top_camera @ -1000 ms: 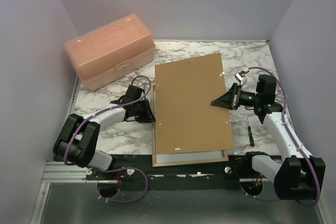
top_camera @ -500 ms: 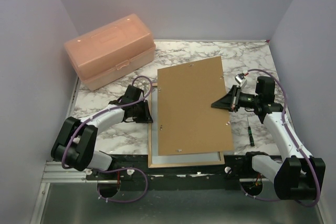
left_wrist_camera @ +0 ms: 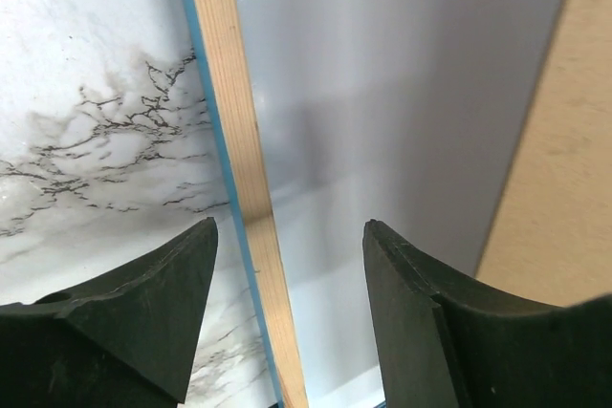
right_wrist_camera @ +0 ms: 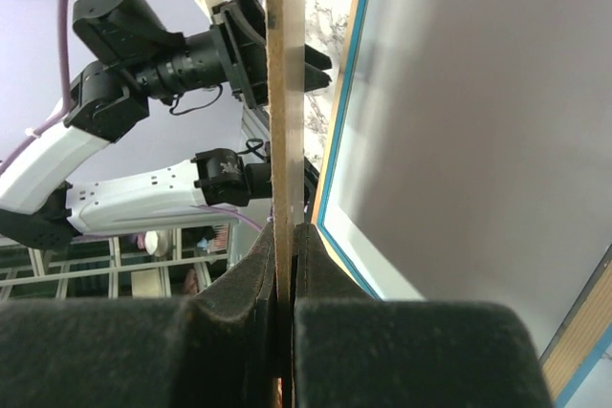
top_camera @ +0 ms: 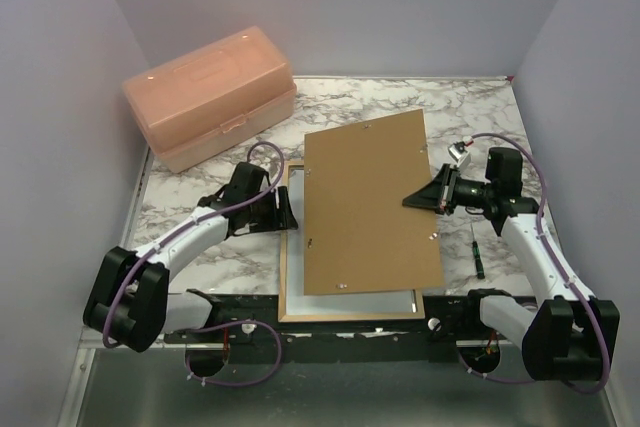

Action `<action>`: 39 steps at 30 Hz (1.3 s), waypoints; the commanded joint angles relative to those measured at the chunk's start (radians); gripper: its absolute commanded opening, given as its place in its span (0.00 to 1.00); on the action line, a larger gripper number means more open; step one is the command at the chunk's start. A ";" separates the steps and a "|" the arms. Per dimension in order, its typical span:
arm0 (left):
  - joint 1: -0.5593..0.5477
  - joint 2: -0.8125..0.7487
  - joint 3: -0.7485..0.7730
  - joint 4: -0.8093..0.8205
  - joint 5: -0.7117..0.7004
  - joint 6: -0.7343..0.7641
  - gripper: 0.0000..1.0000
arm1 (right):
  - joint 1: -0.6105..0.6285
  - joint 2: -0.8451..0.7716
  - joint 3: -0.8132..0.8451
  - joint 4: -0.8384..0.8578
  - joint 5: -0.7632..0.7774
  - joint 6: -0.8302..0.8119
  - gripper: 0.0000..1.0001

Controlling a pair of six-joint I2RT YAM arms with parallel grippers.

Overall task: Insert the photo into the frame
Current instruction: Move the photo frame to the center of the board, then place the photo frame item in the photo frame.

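Note:
The frame [top_camera: 285, 267] lies flat on the marble table, wood face up, a blue edge showing along its left rail [left_wrist_camera: 234, 140]. Inside it lies a plain white sheet [top_camera: 352, 302], seemingly the photo face down [left_wrist_camera: 382, 93]; no print shows. A brown backing board [top_camera: 370, 207] hangs tilted over both, covering most of them. My right gripper [top_camera: 412, 197] is shut on the board's right edge [right_wrist_camera: 285, 64], the pads [right_wrist_camera: 253, 265] pinching it. My left gripper [top_camera: 285, 215] stands open over the frame's left rail [left_wrist_camera: 289, 236], touching nothing.
A pink plastic toolbox [top_camera: 210, 97] stands at the back left. A small green-handled screwdriver [top_camera: 478, 255] lies by the right arm. Purple walls close in on the left, back and right.
My left gripper has opened and let go of the frame's left rail. The frame has slid left and nearer, so its left rail shows from under the board. The right gripper keeps its hold.

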 commanded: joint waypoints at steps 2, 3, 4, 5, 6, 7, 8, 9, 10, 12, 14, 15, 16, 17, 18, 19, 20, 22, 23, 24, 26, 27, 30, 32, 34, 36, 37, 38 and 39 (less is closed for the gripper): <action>0.003 -0.089 -0.055 0.009 0.021 -0.060 0.63 | -0.009 0.004 -0.014 0.003 -0.019 -0.006 0.01; 0.007 -0.102 -0.067 0.011 0.021 -0.073 0.61 | -0.010 0.004 -0.016 0.005 -0.018 -0.003 0.01; 0.014 -0.117 -0.079 0.010 0.021 -0.084 0.60 | -0.009 0.005 -0.019 0.010 -0.017 0.001 0.01; 0.022 -0.130 -0.091 0.012 0.024 -0.093 0.59 | -0.009 0.007 -0.025 0.016 -0.017 0.004 0.01; 0.032 -0.145 -0.104 0.013 0.026 -0.102 0.58 | -0.010 0.008 -0.028 0.017 -0.016 0.003 0.01; 0.040 -0.156 -0.113 0.012 0.029 -0.108 0.57 | -0.009 0.008 -0.032 0.021 -0.017 0.006 0.00; 0.049 -0.165 -0.124 0.014 0.033 -0.113 0.56 | -0.009 0.008 -0.039 0.025 -0.021 0.010 0.01; 0.056 -0.170 -0.130 0.013 0.036 -0.116 0.55 | -0.010 0.007 -0.044 0.029 -0.024 0.011 0.00; 0.062 -0.172 -0.136 0.012 0.040 -0.116 0.54 | -0.009 0.006 -0.050 0.029 -0.024 0.012 0.01; 0.073 -0.169 -0.146 0.009 0.042 -0.117 0.53 | -0.009 0.003 -0.062 0.030 -0.027 0.013 0.01; 0.081 -0.158 -0.154 0.005 0.039 -0.117 0.50 | -0.009 -0.002 -0.082 0.045 -0.031 0.024 0.01; 0.083 -0.150 -0.158 0.006 0.037 -0.117 0.49 | -0.009 -0.004 -0.091 0.052 -0.032 0.030 0.01; 0.086 -0.142 -0.160 0.006 0.035 -0.116 0.48 | -0.009 -0.006 -0.102 0.058 -0.033 0.033 0.01; 0.088 -0.131 -0.162 0.009 0.033 -0.115 0.48 | -0.009 -0.007 -0.110 0.065 -0.033 0.038 0.01; 0.088 -0.122 -0.164 0.012 0.032 -0.114 0.47 | -0.010 -0.008 -0.120 0.076 -0.033 0.044 0.01; 0.089 -0.115 -0.164 0.013 0.031 -0.114 0.46 | -0.008 -0.009 -0.128 0.084 -0.035 0.052 0.01; 0.088 -0.107 -0.164 0.015 0.029 -0.114 0.45 | -0.008 -0.010 -0.138 0.097 -0.037 0.058 0.01; 0.090 -0.094 -0.163 0.020 0.029 -0.118 0.43 | -0.008 -0.009 -0.151 0.109 -0.042 0.065 0.01; 0.089 -0.090 -0.161 0.022 0.028 -0.118 0.42 | -0.008 -0.008 -0.156 0.110 -0.042 0.066 0.01; 0.090 -0.083 -0.159 0.024 0.027 -0.120 0.41 | -0.008 -0.006 -0.159 0.111 -0.043 0.063 0.01; 0.090 -0.071 -0.153 0.027 0.028 -0.119 0.40 | -0.008 0.000 -0.165 0.115 -0.041 0.062 0.01; 0.090 -0.065 -0.149 0.029 0.027 -0.119 0.39 | -0.008 0.003 -0.170 0.120 -0.041 0.063 0.01; 0.090 -0.042 -0.136 0.032 0.023 -0.115 0.38 | -0.006 0.013 -0.184 0.132 -0.035 0.065 0.01; 0.090 -0.025 -0.130 0.037 0.025 -0.111 0.37 | -0.005 0.018 -0.192 0.142 -0.034 0.068 0.01; 0.090 -0.010 -0.126 0.042 0.026 -0.109 0.36 | -0.002 0.023 -0.197 0.150 -0.030 0.070 0.01; 0.089 0.003 -0.122 0.047 0.028 -0.107 0.35 | 0.001 0.031 -0.203 0.163 -0.030 0.075 0.01; 0.089 0.009 -0.121 0.048 0.028 -0.105 0.35 | 0.002 0.037 -0.206 0.168 -0.030 0.077 0.01; 0.090 0.014 -0.119 0.048 0.029 -0.104 0.34 | 0.003 0.043 -0.207 0.175 -0.030 0.079 0.01; 0.089 0.019 -0.118 0.048 0.028 -0.102 0.34 | 0.005 0.048 -0.208 0.181 -0.029 0.080 0.01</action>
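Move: The frame lies under the brown board, which the right hand already pinches near its right edge; the board's middle is about 8 cm left of that hand and 3 below, level with it fore and aft. From the right hand the frame's middle is some 4 cm back, 10 left and 16 down; the green screwdriver lies about 16 cm right and 9 back. The frame's left rail runs about 3 cm straight below the left hand. The brown board, still pinched in the right hand, goes down about 6 cm towards the frame and some 2 cm back, its wrist tipping about 10 degrees. The left hand first swings 3 to 4 cm back and to its left, then sinks to the frame's left rail, eases forward a little and partly closes its fingers, one on each side of the rail. ##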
